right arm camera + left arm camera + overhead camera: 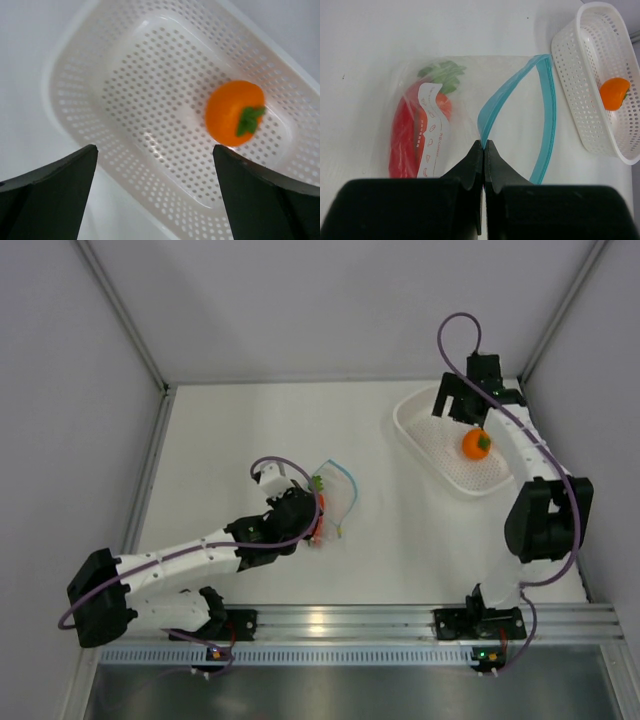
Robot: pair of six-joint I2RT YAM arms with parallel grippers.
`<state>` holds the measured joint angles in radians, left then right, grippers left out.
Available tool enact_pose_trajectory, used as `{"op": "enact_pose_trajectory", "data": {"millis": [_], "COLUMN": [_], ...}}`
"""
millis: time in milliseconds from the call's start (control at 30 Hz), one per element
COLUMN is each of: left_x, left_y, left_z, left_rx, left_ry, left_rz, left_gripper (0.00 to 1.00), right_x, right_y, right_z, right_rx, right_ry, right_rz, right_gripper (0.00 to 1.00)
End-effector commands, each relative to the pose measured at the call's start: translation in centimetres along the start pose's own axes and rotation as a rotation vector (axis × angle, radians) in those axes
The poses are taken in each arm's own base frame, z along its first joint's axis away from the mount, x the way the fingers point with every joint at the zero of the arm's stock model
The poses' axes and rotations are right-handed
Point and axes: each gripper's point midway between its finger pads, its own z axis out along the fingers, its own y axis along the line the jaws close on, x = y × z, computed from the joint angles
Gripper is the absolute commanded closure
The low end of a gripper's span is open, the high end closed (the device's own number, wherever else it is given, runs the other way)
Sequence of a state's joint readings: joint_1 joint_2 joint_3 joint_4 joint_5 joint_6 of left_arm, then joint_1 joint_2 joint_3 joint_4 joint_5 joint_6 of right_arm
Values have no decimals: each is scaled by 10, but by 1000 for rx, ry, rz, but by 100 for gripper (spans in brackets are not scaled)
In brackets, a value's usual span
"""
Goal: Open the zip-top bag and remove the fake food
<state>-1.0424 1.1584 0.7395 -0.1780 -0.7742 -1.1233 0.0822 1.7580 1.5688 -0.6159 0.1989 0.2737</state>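
The clear zip-top bag [335,498] lies mid-table with its light blue zip strip [512,89] spread open. My left gripper [484,144] is shut on one lip of the bag's zip strip. Inside the bag [470,100] lie the red chili pepper [402,135] and the carrot [442,102] with green leaves. The round orange [476,444] with green top sits in the white perforated basket [425,435]. My right gripper [155,155] hangs open and empty over the basket [90,75], the orange [234,120] just beyond its right finger.
The table's raised side rails run along left and right edges, with grey walls behind. The basket also shows at the right of the left wrist view [575,75], with the orange [614,93] in it.
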Motion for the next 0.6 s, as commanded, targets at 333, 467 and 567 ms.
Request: {"op": "enact_pose_trajectory", "data": {"millis": [333,467,567], "left_x": [-23,-22,-21], "left_y": [-27,-28,-28], "left_z": [-6,-6,-5], "left_rx": [64,64,64], "left_ry": [-45,-42,-38], "left_rz": [-107,-121,-134], "left_gripper": [100,100,100], "right_x": [40,76,104], "right_y": [173,209,233], "right_z": [-138,-165,-189], "right_rx": [-836,-848,-851], "right_ry": [-19,-5,-9], "right_rz": [71,26,-37], "right_gripper": [35,52,60]}}
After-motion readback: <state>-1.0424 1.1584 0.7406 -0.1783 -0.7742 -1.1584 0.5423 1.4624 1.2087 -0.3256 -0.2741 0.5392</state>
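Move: The carrot still in the bag lies roughly 36 cm left of the right hand, 18 cm back and 8 cm lower, with the red pepper 3 cm farther left. The bag's open mouth is some 30 cm left and 18 cm back. The dropped orange pepper sits in the basket, about 7 cm right, 2 cm back and 6 cm below. From the left hand, the carrot is about 3 cm ahead, 2 cm left, 7 cm below. The left fingers keep pinching the blue zip edge, holding the bag open, while the empty right hand leaves the basket and sweeps about 26 cm left and 14 cm back towards the bag mouth. It rises some 5 cm, then sinks slightly, turning counter-clockwise with its left side rolling up, about 50 degrees altogether, as its wide-open fingers close to under half. ##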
